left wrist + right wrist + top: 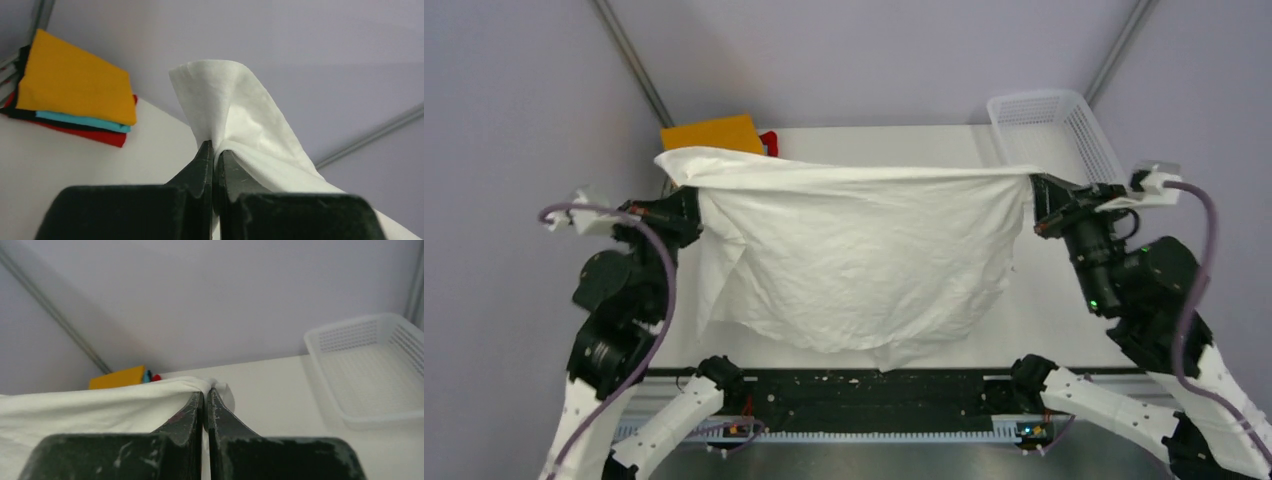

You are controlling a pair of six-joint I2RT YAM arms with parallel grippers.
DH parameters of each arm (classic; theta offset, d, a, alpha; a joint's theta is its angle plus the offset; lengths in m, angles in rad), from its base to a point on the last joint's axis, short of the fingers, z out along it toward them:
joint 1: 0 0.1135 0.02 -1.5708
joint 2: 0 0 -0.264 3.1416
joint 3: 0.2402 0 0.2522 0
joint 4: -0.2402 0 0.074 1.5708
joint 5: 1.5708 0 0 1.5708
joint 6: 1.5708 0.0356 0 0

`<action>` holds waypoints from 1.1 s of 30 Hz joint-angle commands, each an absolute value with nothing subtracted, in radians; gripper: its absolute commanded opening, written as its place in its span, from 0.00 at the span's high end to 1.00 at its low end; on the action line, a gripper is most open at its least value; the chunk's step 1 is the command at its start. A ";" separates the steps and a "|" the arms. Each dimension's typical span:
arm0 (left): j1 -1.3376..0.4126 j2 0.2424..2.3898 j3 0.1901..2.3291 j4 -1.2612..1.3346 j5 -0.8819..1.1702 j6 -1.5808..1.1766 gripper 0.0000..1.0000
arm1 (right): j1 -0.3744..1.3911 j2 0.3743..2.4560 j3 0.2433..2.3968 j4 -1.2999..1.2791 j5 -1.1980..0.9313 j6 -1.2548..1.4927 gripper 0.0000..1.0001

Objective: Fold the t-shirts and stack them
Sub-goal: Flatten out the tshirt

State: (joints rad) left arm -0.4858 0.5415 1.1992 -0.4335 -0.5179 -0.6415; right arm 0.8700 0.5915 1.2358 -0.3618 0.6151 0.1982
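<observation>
The white t-shirt (854,255) hangs stretched between my two grippers above the table, its lower part draping down toward the near edge. My left gripper (686,205) is shut on its left edge; the wrist view shows the cloth (235,115) pinched between the jaws of that gripper (215,147). My right gripper (1036,188) is shut on the right edge, the cloth (100,405) pinched at its tips (205,392). A folded stack sits at the back left: orange tee (712,133) on top, with teal (82,121) and red (95,136) tees under it.
A white mesh basket (1054,128) stands at the back right corner, also seen in the right wrist view (370,370). The white table (874,140) runs behind the shirt. A black rail (874,385) lies along the near edge between the arm bases.
</observation>
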 commanded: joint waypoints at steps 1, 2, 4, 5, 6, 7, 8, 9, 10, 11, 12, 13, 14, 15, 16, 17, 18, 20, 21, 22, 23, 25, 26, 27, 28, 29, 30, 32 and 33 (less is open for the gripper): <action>-0.475 0.828 1.140 -0.429 -0.809 -0.647 1.00 | 0.861 0.762 1.112 -0.206 1.142 0.053 1.00; -0.460 0.907 1.146 -0.422 -0.810 -0.652 1.00 | 0.836 0.808 1.076 -0.153 1.169 0.035 1.00; -0.404 1.100 1.170 -0.393 -0.736 -0.653 1.00 | 0.711 0.907 1.024 -0.122 1.060 0.060 1.00; -0.368 1.181 1.184 -0.383 -0.676 -0.657 0.95 | 0.619 0.956 0.998 -0.094 0.936 0.093 1.00; -0.332 1.273 1.200 -0.368 -0.624 -0.658 0.88 | 0.532 1.018 0.978 -0.063 0.810 0.142 1.00; -0.297 1.363 1.219 -0.352 -0.569 -0.657 0.77 | 0.451 1.086 0.963 -0.023 0.707 0.173 1.00; -0.267 1.451 1.240 -0.340 -0.524 -0.654 0.53 | 0.382 1.161 0.954 0.038 0.639 0.176 0.99; -0.236 1.545 1.279 -0.350 -0.487 -0.657 0.34 | 0.357 1.243 0.953 0.106 0.609 0.156 0.96; -0.214 1.627 1.337 -0.407 -0.454 -0.666 0.24 | 0.341 1.328 0.971 0.160 0.603 0.128 0.87; -0.201 1.711 1.414 -0.485 -0.443 -0.678 0.16 | 0.337 1.445 1.011 0.167 0.599 0.101 0.72; -0.197 1.775 1.484 -0.552 -0.470 -0.685 0.11 | 0.335 1.522 1.072 0.145 0.599 0.075 0.59; -0.198 1.818 1.538 -0.607 -0.481 -0.684 0.03 | 0.335 1.582 1.132 0.103 0.609 0.062 0.45; -0.198 1.841 1.571 -0.639 -0.475 -0.677 0.01 | 0.336 1.629 1.195 0.052 0.622 0.065 0.34; -0.198 1.843 1.586 -0.661 -0.451 -0.672 0.01 | 0.337 1.654 1.238 0.012 0.629 0.078 0.26; -0.199 1.831 1.578 -0.658 -0.432 -0.668 0.01 | 0.339 1.658 1.257 -0.028 0.629 0.091 0.18; -0.201 1.807 1.551 -0.643 -0.414 -0.666 0.01 | 0.343 1.646 1.255 -0.044 0.626 0.103 0.05; -0.202 1.780 1.515 -0.630 -0.396 -0.664 0.01 | 0.348 1.624 1.240 -0.051 0.614 0.117 0.02; -0.203 1.715 1.437 -0.622 -0.377 -0.679 0.01 | 0.360 1.559 1.191 -0.095 0.563 0.168 0.01; -0.204 1.677 1.374 -0.616 -0.370 -0.692 0.01 | 0.365 1.522 1.163 -0.126 0.514 0.204 0.01; -0.205 1.639 1.321 -0.604 -0.355 -0.696 0.01 | 0.368 1.482 1.126 -0.144 0.454 0.233 0.01; -0.206 1.601 1.273 -0.591 -0.331 -0.700 0.01 | 0.375 1.439 1.086 -0.155 0.389 0.267 0.01; -0.212 1.526 1.174 -0.576 -0.285 -0.720 0.01 | 0.400 1.349 0.958 -0.158 0.298 0.313 0.01; -0.217 1.483 1.123 -0.561 -0.268 -0.723 0.01 | 0.419 1.300 0.905 -0.154 0.263 0.332 0.01; -0.223 1.424 1.066 -0.546 -0.260 -0.730 0.01 | 0.444 1.254 0.848 -0.150 0.231 0.352 0.01; -0.226 1.376 1.014 -0.528 -0.257 -0.739 0.01 | 0.460 1.208 0.791 -0.144 0.192 0.374 0.01; -0.227 1.330 0.959 -0.518 -0.256 -0.748 0.01 | 0.468 1.145 0.740 -0.137 0.138 0.397 0.01; -0.227 1.282 0.911 -0.517 -0.266 -0.761 0.01 | 0.470 1.114 0.685 -0.125 0.086 0.419 0.01; -0.227 1.191 0.824 -0.523 -0.298 -0.805 0.01 | 0.472 1.013 0.590 -0.111 0.024 0.483 0.01; -0.227 1.147 0.783 -0.522 -0.309 -0.830 0.01 | 0.473 0.976 0.546 -0.110 0.007 0.511 0.01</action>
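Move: Roughly 30 cm ahead of the left hand and 45 cm below it, nearly straight out, is the clear table where its corner of the t-shirt goes; the folded stack stands about 35 cm ahead and 14 cm left of that hand, 43 cm below. For the right hand the clear table is some 28 cm ahead, 3 cm left and 46 cm below, with the white basket about 38 cm ahead and 20 cm right, 43 cm below. Swinging the stretched t-shirt down and outward together, both hands drop about 35 cm and reach some 26 cm forward over the clear table, fingers tipping downward, the left sooner and more steeply. Each opens wide on the way down and lets go of the cloth, the left first; then both draw back about 14 cm above the t-shirt, the right also easing left as its wrist turns back counter-clockwise. ##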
